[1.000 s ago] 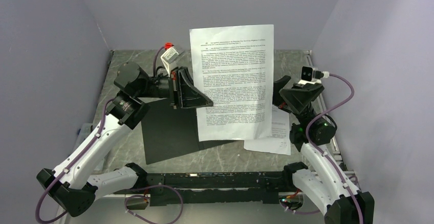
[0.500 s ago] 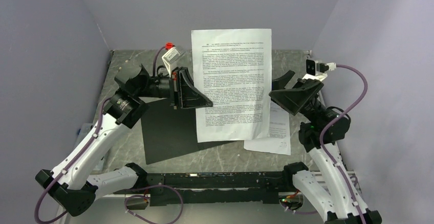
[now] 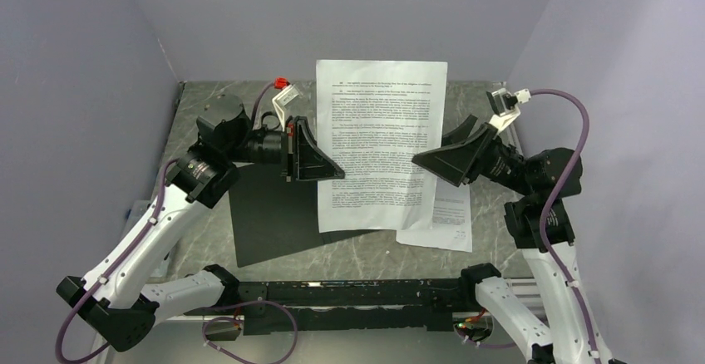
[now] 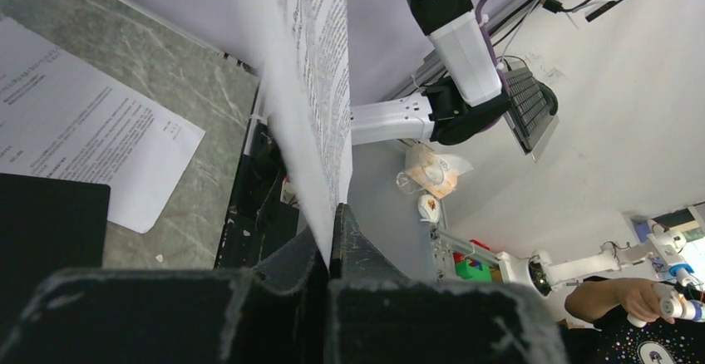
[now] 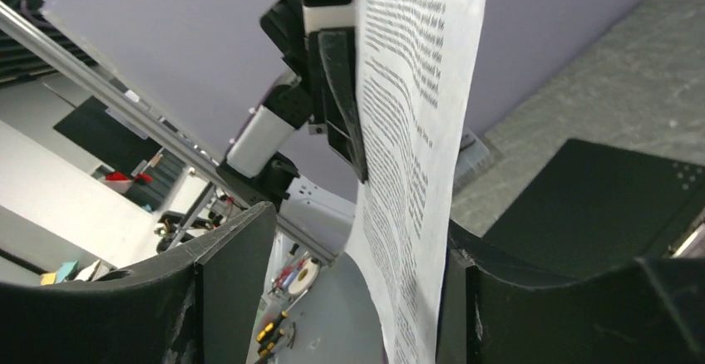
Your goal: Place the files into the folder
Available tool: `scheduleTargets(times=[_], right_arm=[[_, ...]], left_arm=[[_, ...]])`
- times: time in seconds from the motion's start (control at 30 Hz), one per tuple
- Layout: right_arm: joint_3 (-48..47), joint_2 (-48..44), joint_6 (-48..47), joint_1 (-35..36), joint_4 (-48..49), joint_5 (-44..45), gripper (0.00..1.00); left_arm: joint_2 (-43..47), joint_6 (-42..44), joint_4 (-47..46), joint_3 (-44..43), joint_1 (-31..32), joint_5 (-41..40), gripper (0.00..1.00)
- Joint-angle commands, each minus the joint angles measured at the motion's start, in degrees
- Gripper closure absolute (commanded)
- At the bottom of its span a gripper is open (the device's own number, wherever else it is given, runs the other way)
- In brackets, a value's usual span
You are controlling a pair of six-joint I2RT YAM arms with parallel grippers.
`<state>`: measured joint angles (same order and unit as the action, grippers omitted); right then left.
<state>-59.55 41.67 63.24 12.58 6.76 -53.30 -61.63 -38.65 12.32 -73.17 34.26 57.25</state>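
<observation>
One of the files, a white sheet [image 3: 381,144] of dense black text, hangs upright above the table. My left gripper [image 3: 332,169] is shut on its left edge; the left wrist view shows the sheet [image 4: 320,90] pinched between the jaws [image 4: 330,231]. My right gripper [image 3: 418,161] is open and straddles the sheet's right edge. In the right wrist view the sheet [image 5: 416,131] lies close against one finger [image 5: 465,297], and the other finger [image 5: 237,281] stands well apart. The folder [image 3: 266,223] lies open, black side up, under the left arm. Another printed sheet [image 3: 445,218] lies flat on the table.
The grey marbled table [image 3: 366,256] is boxed in by pale walls [image 3: 83,90] on three sides. A black rail [image 3: 349,289] with both arm bases runs along the near edge. The flat sheet [image 4: 83,140] lies just right of the folder [image 4: 41,214].
My right gripper swung left to the hanging sheet's right edge and its jaws narrowed around it. The left gripper kept its hold and the sheet shifted slightly right.
</observation>
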Motion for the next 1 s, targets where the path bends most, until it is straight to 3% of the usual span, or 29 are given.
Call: scheduleTargets(times=[0.0, 0.5, 0.97], right_arm=[[-1.9, 0.5, -9.2, 0.3, -13.1, -2.4, 0.36], [2.4, -0.3, -6.3, 0.4, -7.7, -3.6, 0.54], [2.6, 1.4, -3.9, 2.1, -1.8, -3.2, 0.63]], left_arm=[[0.8, 2.3, 1.0, -2.4, -0.2, -0.6, 0.97], [0.9, 2.0, 0.1, -1.1, -0.2, -1.0, 0.97], [0.5, 2.6, 0.6, -0.3, -0.2, -1.3, 0.97]])
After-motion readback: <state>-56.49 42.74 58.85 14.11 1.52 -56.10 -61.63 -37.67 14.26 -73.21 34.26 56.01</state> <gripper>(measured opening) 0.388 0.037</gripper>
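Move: The upright sheet stands between the right hand's open fingers, its middle about 7 cm to the left, 2 cm ahead and 3 cm below. From the right hand, the open black folder on the table is some 20 cm left and 13 cm ahead, and the other sheet 10 cm right and 12 cm ahead, both about 43 cm below. The left hand already grips the upright sheet, its middle about 9 cm right, 3 cm ahead and 2 cm above. Down goes the right hand, about 5 cm with the fingertips dipping some 5 degrees, then roughly 1 cm back up while easing slightly left, with the sheet's right side between its fingers. Those fingers close by nearly half their gap but stay clearly apart, not yet pinching; the left hand holds nearly still and keeps its grip on the left side. ##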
